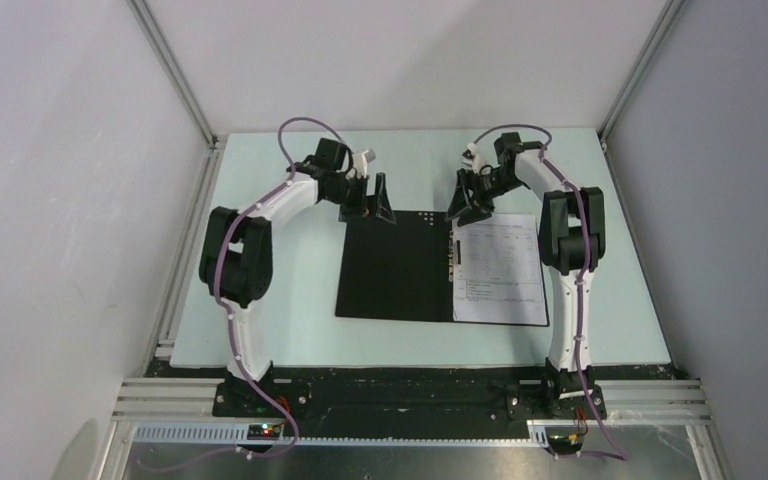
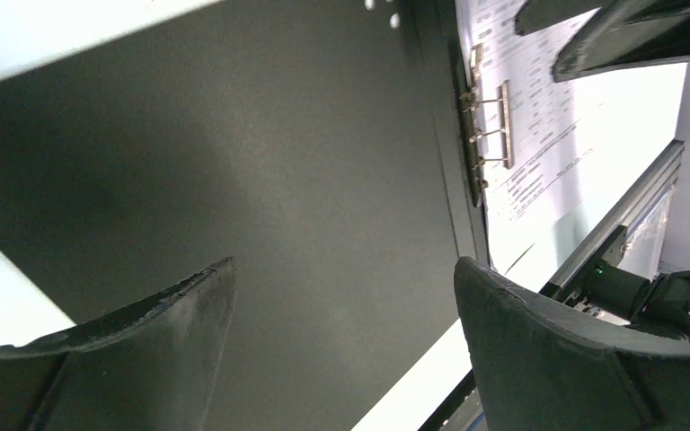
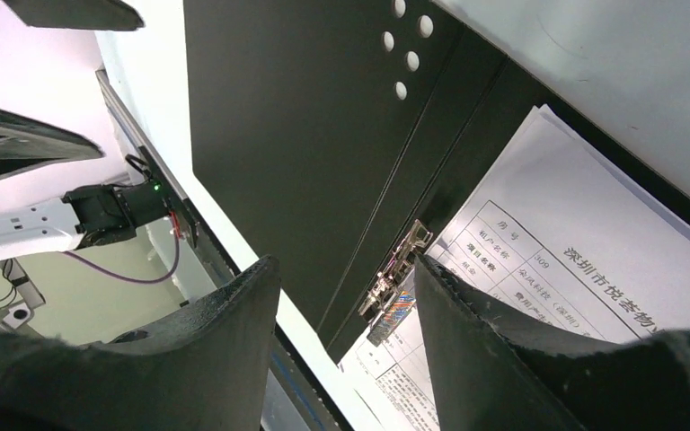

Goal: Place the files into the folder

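The folder (image 1: 395, 270) lies open and flat on the table, black inside up, with its metal clip (image 1: 453, 262) along the spine. The files (image 1: 500, 270), white printed sheets, lie stacked on its right half beside the clip. My left gripper (image 1: 370, 205) hovers over the far edge of the left cover (image 2: 278, 162), jaws wide open and empty (image 2: 346, 269). My right gripper (image 1: 470, 205) hangs over the far end of the spine. Its jaws (image 3: 346, 265) stand apart with nothing between them, and the clip (image 3: 395, 278) and the files (image 3: 575, 224) show just beyond the fingertips.
The pale table (image 1: 290, 250) shows bare strips left of and in front of the folder. Aluminium frame rails (image 1: 185, 260) run along its sides, and white walls close in the back and both flanks. Small white punch holes (image 3: 404, 45) mark the folder's far edge.
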`<state>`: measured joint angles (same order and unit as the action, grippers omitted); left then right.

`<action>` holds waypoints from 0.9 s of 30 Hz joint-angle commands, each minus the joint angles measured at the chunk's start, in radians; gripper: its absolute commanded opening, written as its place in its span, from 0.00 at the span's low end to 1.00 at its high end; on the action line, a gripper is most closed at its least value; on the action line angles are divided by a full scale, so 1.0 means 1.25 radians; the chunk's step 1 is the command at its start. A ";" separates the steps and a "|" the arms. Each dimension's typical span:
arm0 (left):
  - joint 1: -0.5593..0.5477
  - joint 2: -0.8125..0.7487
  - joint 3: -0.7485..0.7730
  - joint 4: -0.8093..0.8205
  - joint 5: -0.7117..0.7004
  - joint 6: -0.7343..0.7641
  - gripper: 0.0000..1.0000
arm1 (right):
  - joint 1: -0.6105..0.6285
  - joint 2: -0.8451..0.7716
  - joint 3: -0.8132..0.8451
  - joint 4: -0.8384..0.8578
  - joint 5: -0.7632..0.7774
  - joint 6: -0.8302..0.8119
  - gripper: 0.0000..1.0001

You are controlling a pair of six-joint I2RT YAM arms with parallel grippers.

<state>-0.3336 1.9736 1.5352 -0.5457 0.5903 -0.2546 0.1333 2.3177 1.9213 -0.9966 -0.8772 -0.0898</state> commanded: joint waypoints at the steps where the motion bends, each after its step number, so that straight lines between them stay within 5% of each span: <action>1: -0.006 0.032 -0.021 0.020 0.021 -0.013 0.94 | 0.003 0.015 0.034 -0.010 -0.009 -0.017 0.61; 27: -0.011 0.116 -0.045 0.023 -0.121 -0.056 0.97 | 0.023 0.078 0.055 -0.019 -0.039 -0.011 0.61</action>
<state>-0.3420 2.0762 1.4845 -0.5282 0.4980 -0.3260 0.1535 2.4058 1.9549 -1.0050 -0.8959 -0.1024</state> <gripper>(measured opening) 0.965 0.611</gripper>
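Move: The left hand hovers over the folder's empty left cover, whose middle is about 9 cm back, 5 cm to its right and 8 cm below; the ring clip lies roughly 19 cm to that hand's right and 7 cm back. From the right hand, the clip's middle is some 6 cm back, 1 cm left and 5 cm below, with the stacked files about 10 cm back and 10 cm right. Left sinks about 6 cm, open, close above the folder's left cover; right lowers 3 cm towards the clip. ##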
